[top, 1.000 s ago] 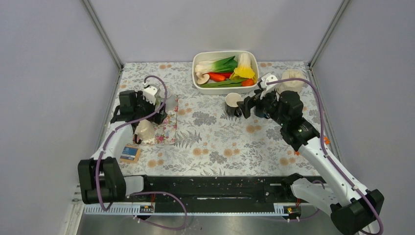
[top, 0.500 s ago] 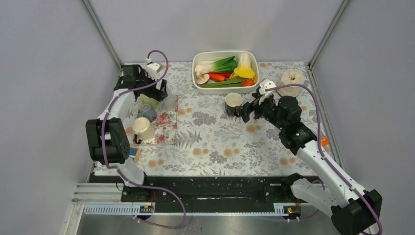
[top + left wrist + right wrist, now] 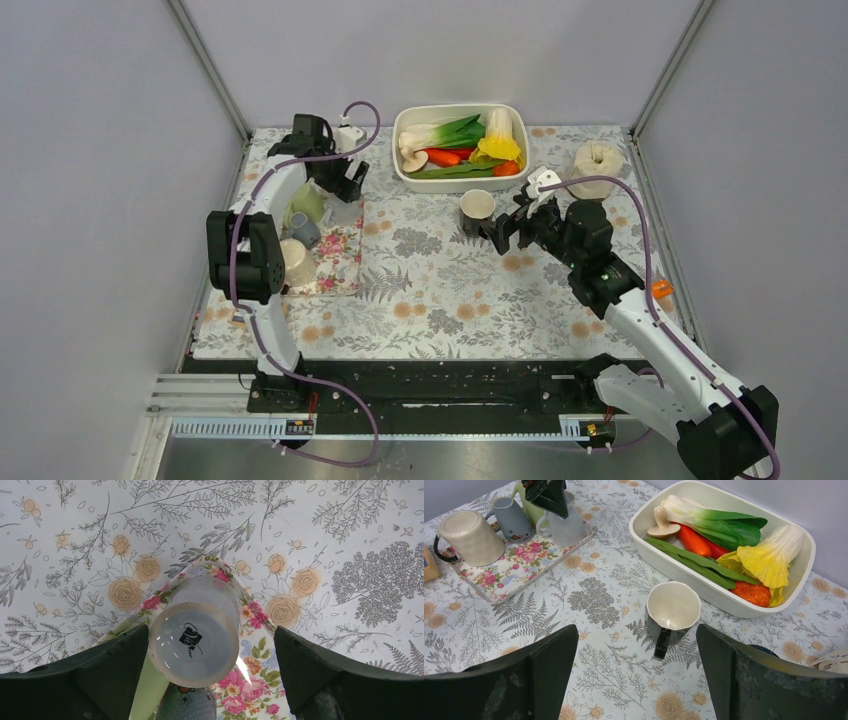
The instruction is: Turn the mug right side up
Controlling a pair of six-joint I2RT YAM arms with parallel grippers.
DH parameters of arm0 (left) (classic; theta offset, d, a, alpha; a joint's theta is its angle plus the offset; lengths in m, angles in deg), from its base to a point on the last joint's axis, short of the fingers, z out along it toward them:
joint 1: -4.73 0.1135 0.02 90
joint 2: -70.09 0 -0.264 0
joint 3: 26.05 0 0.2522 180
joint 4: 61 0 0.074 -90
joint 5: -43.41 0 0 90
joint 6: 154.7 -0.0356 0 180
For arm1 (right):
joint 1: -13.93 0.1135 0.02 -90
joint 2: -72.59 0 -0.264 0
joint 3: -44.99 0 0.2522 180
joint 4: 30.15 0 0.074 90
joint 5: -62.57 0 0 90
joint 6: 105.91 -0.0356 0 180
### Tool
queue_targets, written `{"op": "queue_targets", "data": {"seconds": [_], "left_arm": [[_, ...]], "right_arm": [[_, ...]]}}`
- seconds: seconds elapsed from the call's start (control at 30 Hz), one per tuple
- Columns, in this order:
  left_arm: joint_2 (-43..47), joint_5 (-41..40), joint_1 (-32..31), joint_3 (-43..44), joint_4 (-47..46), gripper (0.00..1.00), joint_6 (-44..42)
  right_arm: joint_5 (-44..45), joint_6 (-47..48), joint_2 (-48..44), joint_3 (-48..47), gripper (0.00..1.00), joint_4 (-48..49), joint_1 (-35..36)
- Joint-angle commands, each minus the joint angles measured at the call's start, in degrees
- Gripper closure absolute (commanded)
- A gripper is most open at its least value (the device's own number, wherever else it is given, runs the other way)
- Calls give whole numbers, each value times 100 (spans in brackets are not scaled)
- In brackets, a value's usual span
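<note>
A frosted glass mug (image 3: 194, 637) stands upside down on the far end of a floral tray (image 3: 260, 680), its logo-marked base facing up. My left gripper (image 3: 210, 630) hovers open above it, one finger on each side, apart from it. In the top view the left gripper (image 3: 350, 185) is over that mug (image 3: 345, 211). A dark mug (image 3: 672, 607) with a cream inside stands upright on the cloth, handle toward me. My right gripper (image 3: 636, 630) is open just short of it and empty; from above the right gripper (image 3: 498, 232) sits right of that mug (image 3: 477, 209).
Also on the tray (image 3: 340, 268) are a cream mug (image 3: 293, 262), a grey-blue mug (image 3: 306, 230) and a green one (image 3: 305, 205). A white dish (image 3: 398, 135) of vegetables stands at the back, and a cream ring-shaped object (image 3: 597, 160) at the back right.
My left arm has swung from the tray's near side to its far end, over the frosted mug. My right gripper has drawn back slightly from the upright dark mug.
</note>
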Motion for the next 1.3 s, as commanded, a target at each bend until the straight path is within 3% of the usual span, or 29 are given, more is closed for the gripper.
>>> {"op": "queue_targets", "data": {"seconds": [0.0,0.33,1.0,1.1,1.2,1.27], "left_arm": [[-279,-603,-38,491,285,1,-30],[-363,-749,-38,576,109,1,145],[-1081,-918,-43,1134,850,4,406],[-1111,-884,-43,1151,936,16,398],[-1105,-826,-42,1161,1043,37,381],[-1067,-760,-40,1185,1100,56,387]], "right_arm": [[-206,82,-151,32,3,301,28],[-379,54,-176,109,4,336,-33],[-558,3,-210,158,5,347,-107],[-561,-8,-225,157,5,351,-127],[-583,-16,-211,162,5,356,-136],[-591,-24,-202,162,5,356,-140]]}}
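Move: The upside-down frosted mug sits almost beneath the left hand, its middle roughly 8 cm down, about 1 cm ahead and 1 cm left. Level with that mug, some 8 cm to its left, is the green mug; the grey-blue mug is also about 8 cm left but 8 cm nearer the base. From the right hand, the frosted mug lies around 17 cm ahead, 34 cm left and 22 cm lower. The left hand's fingers close about a third of the way until their pads meet the two sides of the upside-down frosted mug, near its raised base. Before that, the wide-open hand sinks about 5 cm around the mug in two steps, easing some 2 cm to the left while the wrist tips the fingers roughly 10 degrees steeper towards the tray. ##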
